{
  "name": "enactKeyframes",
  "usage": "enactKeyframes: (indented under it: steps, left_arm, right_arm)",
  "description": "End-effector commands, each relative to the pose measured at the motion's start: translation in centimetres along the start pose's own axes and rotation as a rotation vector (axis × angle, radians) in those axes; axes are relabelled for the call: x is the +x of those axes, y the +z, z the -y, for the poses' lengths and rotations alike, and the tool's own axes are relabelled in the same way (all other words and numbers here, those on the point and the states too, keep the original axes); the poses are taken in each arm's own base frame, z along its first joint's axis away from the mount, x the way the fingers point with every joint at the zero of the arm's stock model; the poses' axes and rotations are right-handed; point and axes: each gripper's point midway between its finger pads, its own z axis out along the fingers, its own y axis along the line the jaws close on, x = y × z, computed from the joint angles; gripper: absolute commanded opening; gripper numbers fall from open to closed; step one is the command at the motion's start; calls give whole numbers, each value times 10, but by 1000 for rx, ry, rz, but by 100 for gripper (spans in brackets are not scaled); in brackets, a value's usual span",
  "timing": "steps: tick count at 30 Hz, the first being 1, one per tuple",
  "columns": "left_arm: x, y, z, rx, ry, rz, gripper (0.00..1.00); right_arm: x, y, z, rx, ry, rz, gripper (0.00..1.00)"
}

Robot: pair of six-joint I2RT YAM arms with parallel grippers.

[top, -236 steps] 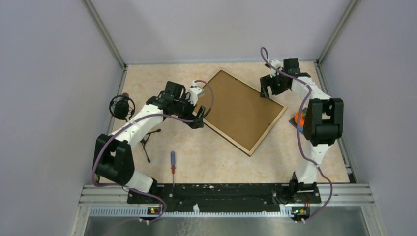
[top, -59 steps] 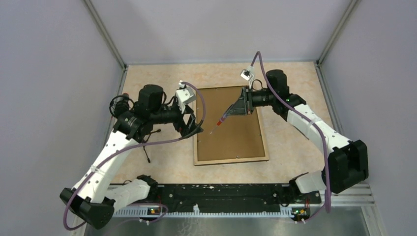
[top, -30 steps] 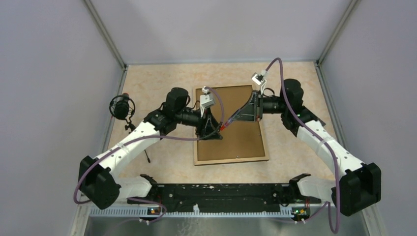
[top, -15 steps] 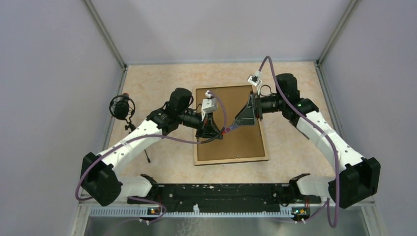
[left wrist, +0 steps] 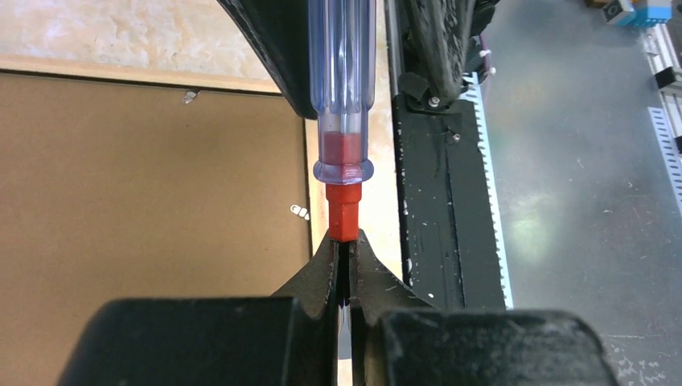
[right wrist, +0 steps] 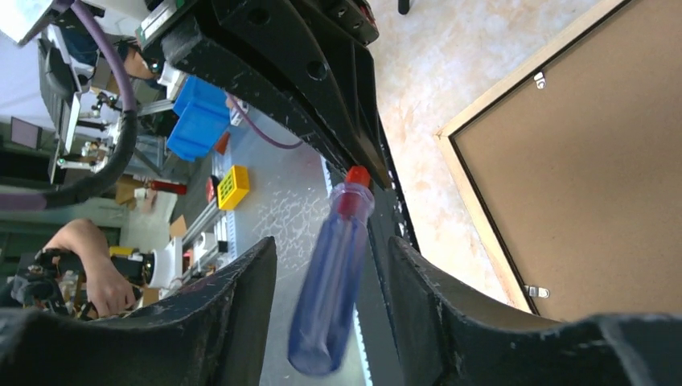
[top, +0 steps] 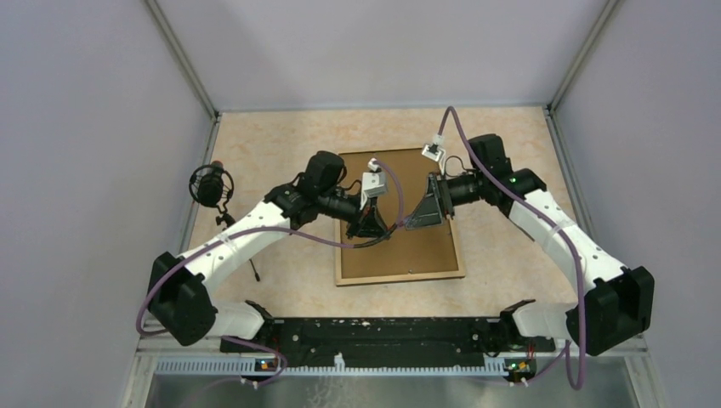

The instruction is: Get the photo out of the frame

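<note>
The frame [top: 400,255] lies face down on the table, with its brown board back up and its thin border around it. The photo is hidden under the board. Above the frame's middle my two grippers meet tip to tip around a screwdriver [top: 396,224]. My left gripper [left wrist: 344,241] is shut on the screwdriver's shaft just behind its red collar [left wrist: 344,219]. My right gripper [right wrist: 331,241] is open, and the blue handle [right wrist: 331,281] hangs between its spread fingers [right wrist: 241,305] without touching them.
Small metal clips [left wrist: 299,211] [right wrist: 538,80] sit along the frame's inner edge. A black microphone on a small tripod [top: 210,184] stands at the table's left side. The black base rail [top: 374,331] runs along the near edge.
The frame was turned straight and the screwdriver lifted off the table. In the last second my left gripper moved right and closed on the red end, and my right gripper's fingers now stand open.
</note>
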Motion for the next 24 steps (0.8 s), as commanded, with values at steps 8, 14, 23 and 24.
enactKeyframes:
  steps: [8, 14, 23, 24]
  left_arm:
    - [-15, 8, -21, -86, 24, -33, 0]
    - [-15, 11, -17, -64, 24, -35, 0]
    - [-18, 15, -16, -53, 40, -42, 0]
    - [-18, 15, -17, -57, 41, -42, 0]
  right_arm:
    - [-17, 9, 10, 64, -25, -8, 36]
    - [-17, 11, 15, 80, -20, -5, 31]
    - [-12, 16, 15, 52, -3, -19, 31]
    - [-11, 17, 15, 51, 1, -20, 31]
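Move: The screwdriver handle's middle is about 1 cm ahead of my right hand, 2 cm left and 2 cm above, between its half-open fingers. My left hand already pinches the red collar; from there the handle's middle lies some 6 cm right, 1 cm ahead and 3 cm up. Counted from my right hand, the backing board's middle is level, 2 cm left and 25 cm below; its near clip is 14 cm back, 1 cm right, equally low. I narrow my right fingers from half open to about a third around the screwdriver handle while that hand goes down and forward by roughly 2 cm each, edging left further over the handle. My left hand keeps its pinch on the red collar and eases about 1 cm right, forward and down, tilting some 5 degrees. ##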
